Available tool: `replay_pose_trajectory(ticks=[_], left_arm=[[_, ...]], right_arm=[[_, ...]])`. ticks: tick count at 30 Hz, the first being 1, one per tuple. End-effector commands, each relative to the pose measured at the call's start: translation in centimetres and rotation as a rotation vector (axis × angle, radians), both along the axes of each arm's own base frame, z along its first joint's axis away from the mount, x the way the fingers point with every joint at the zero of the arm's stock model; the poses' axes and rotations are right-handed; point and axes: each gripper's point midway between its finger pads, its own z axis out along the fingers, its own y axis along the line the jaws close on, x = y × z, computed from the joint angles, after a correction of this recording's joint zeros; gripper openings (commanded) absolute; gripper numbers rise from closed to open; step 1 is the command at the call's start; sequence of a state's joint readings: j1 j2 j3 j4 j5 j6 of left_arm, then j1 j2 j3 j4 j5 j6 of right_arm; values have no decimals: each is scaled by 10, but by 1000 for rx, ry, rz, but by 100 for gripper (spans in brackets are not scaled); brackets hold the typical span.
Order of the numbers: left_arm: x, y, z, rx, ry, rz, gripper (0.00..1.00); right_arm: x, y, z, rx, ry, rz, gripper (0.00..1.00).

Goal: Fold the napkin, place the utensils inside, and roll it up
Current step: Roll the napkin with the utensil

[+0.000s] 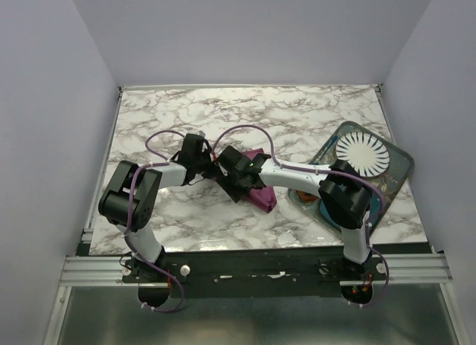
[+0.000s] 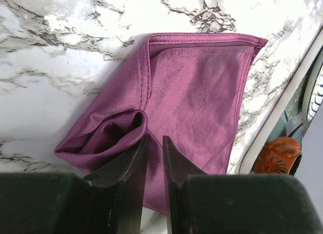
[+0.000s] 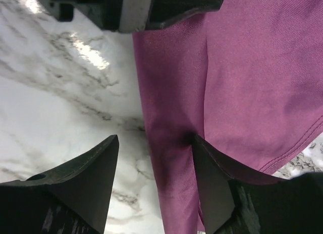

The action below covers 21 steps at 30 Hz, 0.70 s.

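The plum-purple napkin (image 1: 262,197) lies folded on the marble table between the two arms. In the left wrist view the napkin (image 2: 197,88) has a bunched, curled fold at its near left. My left gripper (image 2: 155,139) is nearly shut and pinches that fold; in the top view it (image 1: 214,169) is at the napkin's left edge. My right gripper (image 3: 154,139) is open and straddles a raised lengthwise ridge of the napkin (image 3: 252,67), its right finger (image 3: 212,178) touching the cloth; it shows in the top view (image 1: 236,183). The knife is not in view.
A grey tray (image 1: 401,158) at the right holds a white plate (image 1: 362,155). An orange-rimmed dark cup (image 2: 276,154) stands just inside the tray's rim (image 2: 266,129), close to the napkin's right edge. The left gripper's body (image 3: 131,7) hangs just beyond my right fingers.
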<state>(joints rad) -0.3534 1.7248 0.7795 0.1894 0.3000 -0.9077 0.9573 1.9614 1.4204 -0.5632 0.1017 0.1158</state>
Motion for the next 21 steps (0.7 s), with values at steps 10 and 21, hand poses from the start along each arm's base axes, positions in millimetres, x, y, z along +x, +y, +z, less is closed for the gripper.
replay_pose_trajectory(ticks=[10, 21], left_arm=[[-27, 13, -32, 57, 129, -7, 28], [-8, 26, 35, 139, -35, -13, 33]], right_arm=[[27, -14, -27, -151, -166, -47, 41], [-3, 4, -35, 120, 202, 21, 17]])
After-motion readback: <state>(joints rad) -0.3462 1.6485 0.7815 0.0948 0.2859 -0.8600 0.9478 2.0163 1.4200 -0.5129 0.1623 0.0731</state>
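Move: The rolled edge of the napkin runs just under the right hand, between its wide fingers; the spot to pinch lies about 2 cm ahead, hardly 1 cm to the right and 2 cm lower. The napkin's flat part has its middle some 8 cm ahead and 5 cm right of this hand, the mug about 21 cm right and 3 cm ahead. From the left hand, resting at the roll's left end, that pinch spot is roughly 5 cm back and 5 cm right. Down and forward, about 2 cm each way, the right hand settles astride the napkin's rolled edge with a slight wrist tilt, then closes its fingers from wide to a narrow gap and pinches the roll. The left hand stays put at the roll's left end until the right has closed, then begins to rise, a bit over 1 cm, drifting left, its fingers loosening slightly. ##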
